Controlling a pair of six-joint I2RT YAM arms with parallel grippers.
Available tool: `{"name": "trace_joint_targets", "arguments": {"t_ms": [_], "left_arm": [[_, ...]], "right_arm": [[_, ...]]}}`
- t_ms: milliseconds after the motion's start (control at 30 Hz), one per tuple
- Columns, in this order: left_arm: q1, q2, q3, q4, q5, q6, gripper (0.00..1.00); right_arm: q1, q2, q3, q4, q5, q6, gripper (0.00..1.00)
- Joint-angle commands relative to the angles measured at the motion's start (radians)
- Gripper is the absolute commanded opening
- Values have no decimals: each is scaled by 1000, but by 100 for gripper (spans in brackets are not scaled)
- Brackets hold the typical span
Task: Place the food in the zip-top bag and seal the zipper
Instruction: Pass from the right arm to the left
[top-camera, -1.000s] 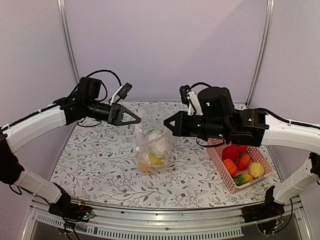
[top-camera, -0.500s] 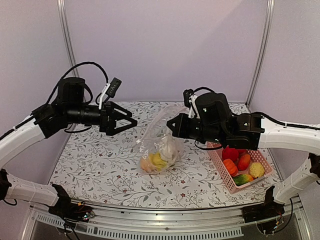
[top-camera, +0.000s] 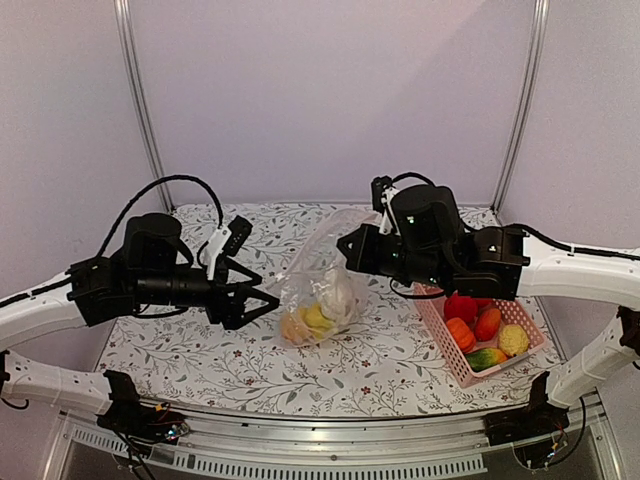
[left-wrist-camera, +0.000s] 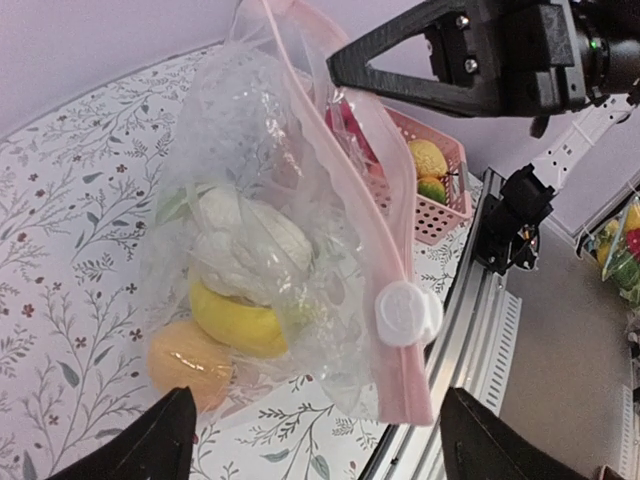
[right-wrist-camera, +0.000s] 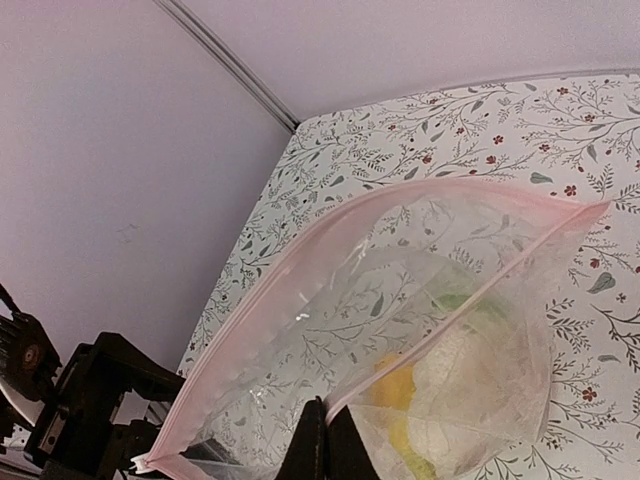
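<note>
The clear zip-top bag (top-camera: 318, 285) rests on the table and leans up to the right. It holds a white cauliflower (left-wrist-camera: 245, 250), a yellow banana (left-wrist-camera: 235, 320) and an orange piece (left-wrist-camera: 185, 360). My right gripper (top-camera: 345, 245) is shut on the pink zipper strip (right-wrist-camera: 440, 350) at one side of the mouth and holds it up; the mouth gapes open. The white slider (left-wrist-camera: 405, 312) sits at the strip's end nearest my left gripper. My left gripper (top-camera: 262, 300) is open and empty, low beside the bag's lower left, its jaws wide on either side of the bag's corner (left-wrist-camera: 315, 445).
A pink slotted basket (top-camera: 438, 335) stands at the right with red fruits (top-camera: 460, 306), an orange piece (top-camera: 460, 333), a green piece (top-camera: 485, 357) and a yellow piece (top-camera: 513, 340). The right arm reaches over the basket's far end. The table's metal front rail (left-wrist-camera: 470, 340) lies close behind the slider.
My left gripper has let go of the bag, opened, and dropped down and back to the bag's lower left. The bag has slumped and now hangs from the right gripper only.
</note>
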Motion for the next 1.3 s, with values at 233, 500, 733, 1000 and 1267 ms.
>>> {"name": "trace_joint_targets", "arguments": {"t_ms": [233,500,733,1000,1267], "left_arm": [[-76,33,-18,102,-126,-9,48],[-79,48,1,112,-130,-4,20],[-78,78,64,63,-113,38,0],[-41,107,186,-72,-94,129,0],[109,173,274,-217,36,206,0]], "right_arm": [[5,-55,-16,5,33,18,0],[4,-63,-28,-7,37,23,0],[4,-80,-78,-51,76,39,19],[5,-216,-110,-240,213,8,68],[-20,-398,-151,-425,328,-21,91]]}}
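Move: From the open left gripper, the bag's zip end with the white slider lies about 3 cm to the right and 1 cm back, almost between the fingers. The cauliflower in the bag is roughly 12 cm right, 7 ahead and 13 below; the orange food some 4 right, 4 ahead and 15 below. The right gripper holds the bag's rim; from it the zip end is about 12 cm left, 7 back and 3 lower, and the basket 28 right, 10 back and 20 below. Ease the left gripper about 2 cm right onto the bag's zip end and shut its fingers there, pinching the strip by the slider, while the right keeps its hold almost still. Then open the right fingers wide, let go of the rim and draw that hand some 12 cm right towards the basket, turning it clockwise; meanwhile lift the left about 4 cm, then bring it forward. ##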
